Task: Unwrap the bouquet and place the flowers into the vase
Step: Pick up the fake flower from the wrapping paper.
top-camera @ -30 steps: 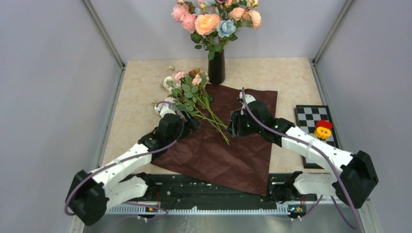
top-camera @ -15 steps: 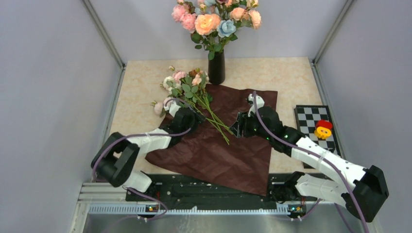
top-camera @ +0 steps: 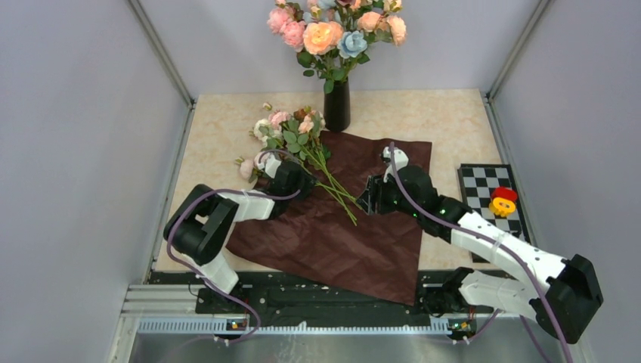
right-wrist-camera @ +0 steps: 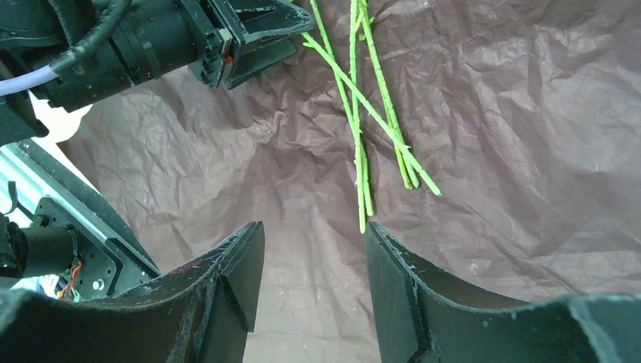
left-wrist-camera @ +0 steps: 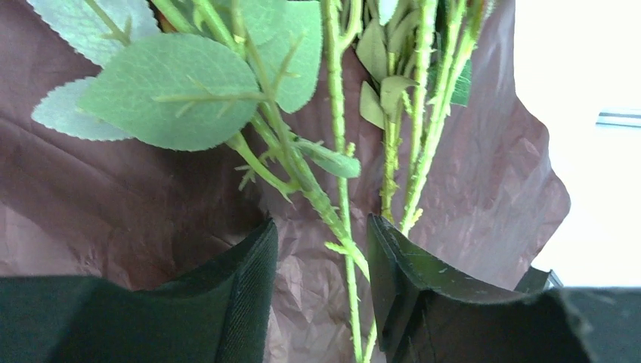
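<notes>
The bouquet lies unwrapped: its maroon paper (top-camera: pixel 340 234) is spread flat on the table. The flowers (top-camera: pixel 291 128), small pale roses on thin green stems (top-camera: pixel 332 189), rest across the paper's far left corner. My left gripper (top-camera: pixel 301 181) sits low over the stems. In the left wrist view its jaws (left-wrist-camera: pixel 321 231) stand apart with a stem (left-wrist-camera: pixel 344 242) running between them, unclamped. My right gripper (top-camera: pixel 368 195) is open well above the paper, short of the stem ends (right-wrist-camera: pixel 363 197). The black vase (top-camera: pixel 337 104) stands behind the paper.
Larger peach, pink and blue blooms (top-camera: pixel 336 30) fill the vase. A checkerboard (top-camera: pixel 484 189) with a red and yellow object (top-camera: pixel 503 200) lies at the right edge. Grey walls close in the table on the left, right and back.
My left gripper has slid forward onto the stems and its jaws have narrowed around them. The right gripper has stayed in place, still open.
</notes>
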`<action>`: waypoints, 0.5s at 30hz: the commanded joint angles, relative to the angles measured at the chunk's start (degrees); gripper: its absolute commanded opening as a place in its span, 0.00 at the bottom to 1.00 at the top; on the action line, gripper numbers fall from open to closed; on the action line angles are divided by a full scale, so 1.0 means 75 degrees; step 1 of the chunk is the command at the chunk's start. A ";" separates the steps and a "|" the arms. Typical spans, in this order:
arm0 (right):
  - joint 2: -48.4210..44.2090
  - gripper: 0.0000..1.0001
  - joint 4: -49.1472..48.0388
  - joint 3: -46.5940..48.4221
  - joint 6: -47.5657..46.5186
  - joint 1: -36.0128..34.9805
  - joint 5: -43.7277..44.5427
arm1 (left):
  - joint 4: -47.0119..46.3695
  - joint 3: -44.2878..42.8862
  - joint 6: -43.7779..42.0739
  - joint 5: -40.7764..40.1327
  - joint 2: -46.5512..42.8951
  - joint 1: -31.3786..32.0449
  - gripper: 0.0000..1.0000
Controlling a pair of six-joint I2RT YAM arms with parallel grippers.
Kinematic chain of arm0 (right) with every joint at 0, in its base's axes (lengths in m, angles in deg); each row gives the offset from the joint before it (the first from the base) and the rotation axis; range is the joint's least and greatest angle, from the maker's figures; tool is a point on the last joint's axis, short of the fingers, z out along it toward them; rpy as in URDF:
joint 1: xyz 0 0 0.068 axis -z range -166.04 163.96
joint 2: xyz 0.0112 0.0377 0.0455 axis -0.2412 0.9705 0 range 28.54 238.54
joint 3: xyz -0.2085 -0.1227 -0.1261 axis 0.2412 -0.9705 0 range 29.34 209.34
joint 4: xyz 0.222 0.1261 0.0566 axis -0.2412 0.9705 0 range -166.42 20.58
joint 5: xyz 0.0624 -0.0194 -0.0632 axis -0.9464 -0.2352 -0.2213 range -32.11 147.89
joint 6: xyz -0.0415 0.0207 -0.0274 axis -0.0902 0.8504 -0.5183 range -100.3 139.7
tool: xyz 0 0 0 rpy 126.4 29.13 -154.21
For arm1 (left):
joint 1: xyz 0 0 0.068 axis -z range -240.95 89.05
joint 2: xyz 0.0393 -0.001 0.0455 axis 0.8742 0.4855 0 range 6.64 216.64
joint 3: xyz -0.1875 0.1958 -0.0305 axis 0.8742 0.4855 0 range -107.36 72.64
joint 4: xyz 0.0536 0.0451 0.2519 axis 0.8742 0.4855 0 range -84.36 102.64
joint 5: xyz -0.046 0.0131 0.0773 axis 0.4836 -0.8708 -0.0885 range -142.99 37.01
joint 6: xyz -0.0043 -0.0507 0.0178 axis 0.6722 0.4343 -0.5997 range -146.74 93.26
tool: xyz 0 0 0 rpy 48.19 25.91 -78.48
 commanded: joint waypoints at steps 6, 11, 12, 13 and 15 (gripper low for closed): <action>0.0138 0.53 -0.0446 -0.0090 0.0055 -0.0099 -0.0160 | -0.0596 -0.0242 0.0035 0.0131 0.0347 -0.0175 0.43; 0.0240 0.53 -0.0443 -0.0051 0.0060 -0.0099 -0.0177 | -0.0553 -0.0317 -0.0022 0.0148 0.0399 -0.0208 0.35; 0.0251 0.53 -0.0445 -0.0051 0.0061 -0.0099 -0.0177 | -0.0549 -0.0317 -0.0006 0.0160 0.0395 -0.0229 0.33; 0.0258 0.53 -0.0453 -0.0051 0.0058 -0.0096 -0.0177 | -0.0554 -0.0296 0.0001 0.0174 0.0367 -0.0238 0.31; 0.0254 0.53 -0.0454 -0.0048 0.0060 -0.0099 -0.0177 | -0.0545 -0.0250 0.0001 0.0178 0.0299 -0.0241 0.28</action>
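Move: The fake flower's thorny green stem lies almost at the left hand's fingertips, about 1 cm ahead and 1 cm below. The other stems run some 3 cm to its right and 2 cm ahead at the same height; a large leaf is roughly 4 cm ahead and 3 cm left. The black vase stands about 18 cm ahead and 6 cm right. From the right hand, that stem is some 12 cm ahead, 11 cm left and 13 cm below. The fake flower's stem is brought deeper between the left hand's narrowing fingers: the hand eases about 1 cm down and forward, then stays put while the half-open fingers close to roughly a third open, without yet shutting fully. The wrist keeps its slant, and whether a pad touches the stem can't be seen. The right hand, fingers still half open, sinks some 1.5 cm above the wrapping paper. ##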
